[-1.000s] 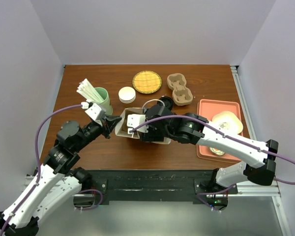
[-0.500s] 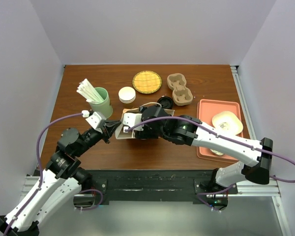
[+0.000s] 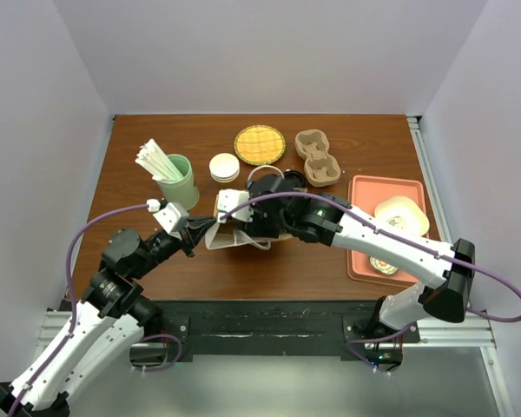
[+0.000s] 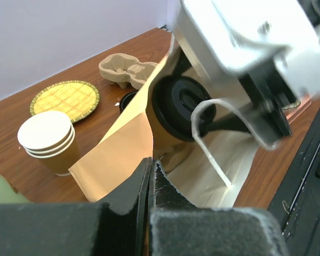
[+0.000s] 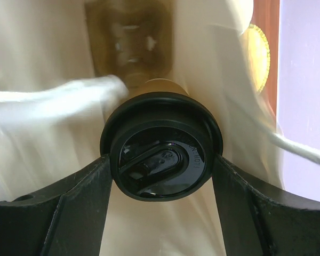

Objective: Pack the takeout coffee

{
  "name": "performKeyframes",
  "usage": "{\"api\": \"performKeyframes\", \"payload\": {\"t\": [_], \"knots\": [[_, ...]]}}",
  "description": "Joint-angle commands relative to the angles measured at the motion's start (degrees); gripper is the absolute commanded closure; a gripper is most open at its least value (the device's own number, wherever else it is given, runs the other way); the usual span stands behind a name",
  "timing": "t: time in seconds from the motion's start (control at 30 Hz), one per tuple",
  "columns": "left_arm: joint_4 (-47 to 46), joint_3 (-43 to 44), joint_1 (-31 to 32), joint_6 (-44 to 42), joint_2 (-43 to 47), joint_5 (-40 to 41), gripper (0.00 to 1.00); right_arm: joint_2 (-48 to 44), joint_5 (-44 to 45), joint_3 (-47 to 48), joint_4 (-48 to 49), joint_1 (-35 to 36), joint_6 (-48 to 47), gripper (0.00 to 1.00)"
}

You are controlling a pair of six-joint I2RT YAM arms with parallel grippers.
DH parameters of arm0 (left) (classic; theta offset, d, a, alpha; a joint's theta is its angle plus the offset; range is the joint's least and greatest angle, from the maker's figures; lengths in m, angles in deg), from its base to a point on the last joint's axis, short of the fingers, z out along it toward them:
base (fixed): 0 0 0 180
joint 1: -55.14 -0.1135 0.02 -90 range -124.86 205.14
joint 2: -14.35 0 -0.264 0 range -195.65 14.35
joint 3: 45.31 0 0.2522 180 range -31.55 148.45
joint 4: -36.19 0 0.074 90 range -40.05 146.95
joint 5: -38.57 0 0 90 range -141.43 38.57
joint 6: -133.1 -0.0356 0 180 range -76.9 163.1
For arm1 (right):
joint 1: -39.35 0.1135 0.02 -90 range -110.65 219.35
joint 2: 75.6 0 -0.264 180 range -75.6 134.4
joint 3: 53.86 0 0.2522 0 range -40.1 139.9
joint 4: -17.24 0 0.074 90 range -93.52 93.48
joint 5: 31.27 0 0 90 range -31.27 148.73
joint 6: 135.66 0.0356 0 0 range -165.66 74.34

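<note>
The takeout coffee, a brown paper cup with a black lid, sits inside the open paper bag. My right gripper is shut on it, one finger on each side of the lid. In the top view the right wrist covers the cup at the bag's mouth. My left gripper is shut on the bag's left edge, its jaws pressed together over the paper. In the left wrist view the coffee lies tilted, with its lid facing the camera under the bag's white handle.
A pale green cup of white sticks stands left of the bag. Behind the bag are stacked paper cups, a yellow woven plate, a cardboard cup carrier and a loose black lid. A salmon tray with a white bowl lies at the right.
My right gripper has moved left and away from the bases, carrying the coffee deeper into the bag. The bag has shifted a little leftward. The left gripper keeps its pinch.
</note>
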Motion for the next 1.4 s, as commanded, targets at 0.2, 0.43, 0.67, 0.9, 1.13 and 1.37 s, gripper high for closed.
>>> {"api": "performKeyframes", "payload": {"t": [0.2,0.43,0.67,0.9,1.13,1.37], "knots": [[-2.49,-1.3,-0.01,-0.67,-0.69,1.11,1.0,-2.34,-6.09,-0.7,2.98,-7.39,-2.52,0.57],[-0.29,1.25,-0.01,0.11,-2.1,3.04,1.0,-0.5,-9.61,-3.25,4.04,-7.74,-6.73,0.59],[2.09,4.24,-0.01,6.34,-3.85,1.92,1.0,0.03,-6.79,-5.18,9.22,-6.95,-10.96,0.6],[0.33,4.07,0.07,12.77,-3.77,1.38,1.0,-0.05,-7.58,-6.41,11.16,-5.64,-15.17,0.6],[-0.37,2.14,-0.01,9.97,-3.24,-1.78,1.0,1.7,-11.88,-5.54,7.48,-5.55,-17.11,0.6],[-0.64,1.78,0.07,7.5,-2.98,-3.01,1.0,0.56,-12.68,-8.87,6.23,-5.55,-18.08,0.6]]}}
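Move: The right hand holds the lidded coffee cup inside the paper bag; the cup carrier at the bag's bottom lies about 14 cm below that hand, some 5 cm ahead and 4 cm left. Outside the bag, the paper cups stand about 21 cm ahead and 8 cm left of the right hand, the spare lid 22 cm ahead and 9 cm right. From the left hand, pinching the bag's left rim, the carrier is some 9 cm ahead, 8 cm right and 17 cm down. Forward nearly 3 cm and a little right first, then down into the bag by about 5 cm, drifting back left and finally slightly back, the right hand brings the gripped coffee cup towards the carrier, turning some 15 degrees counter-clockwise without opening. The shut left fingers keep hold of the bag rim, dipping a couple of centimetres, mostly rising again and tipping down. ##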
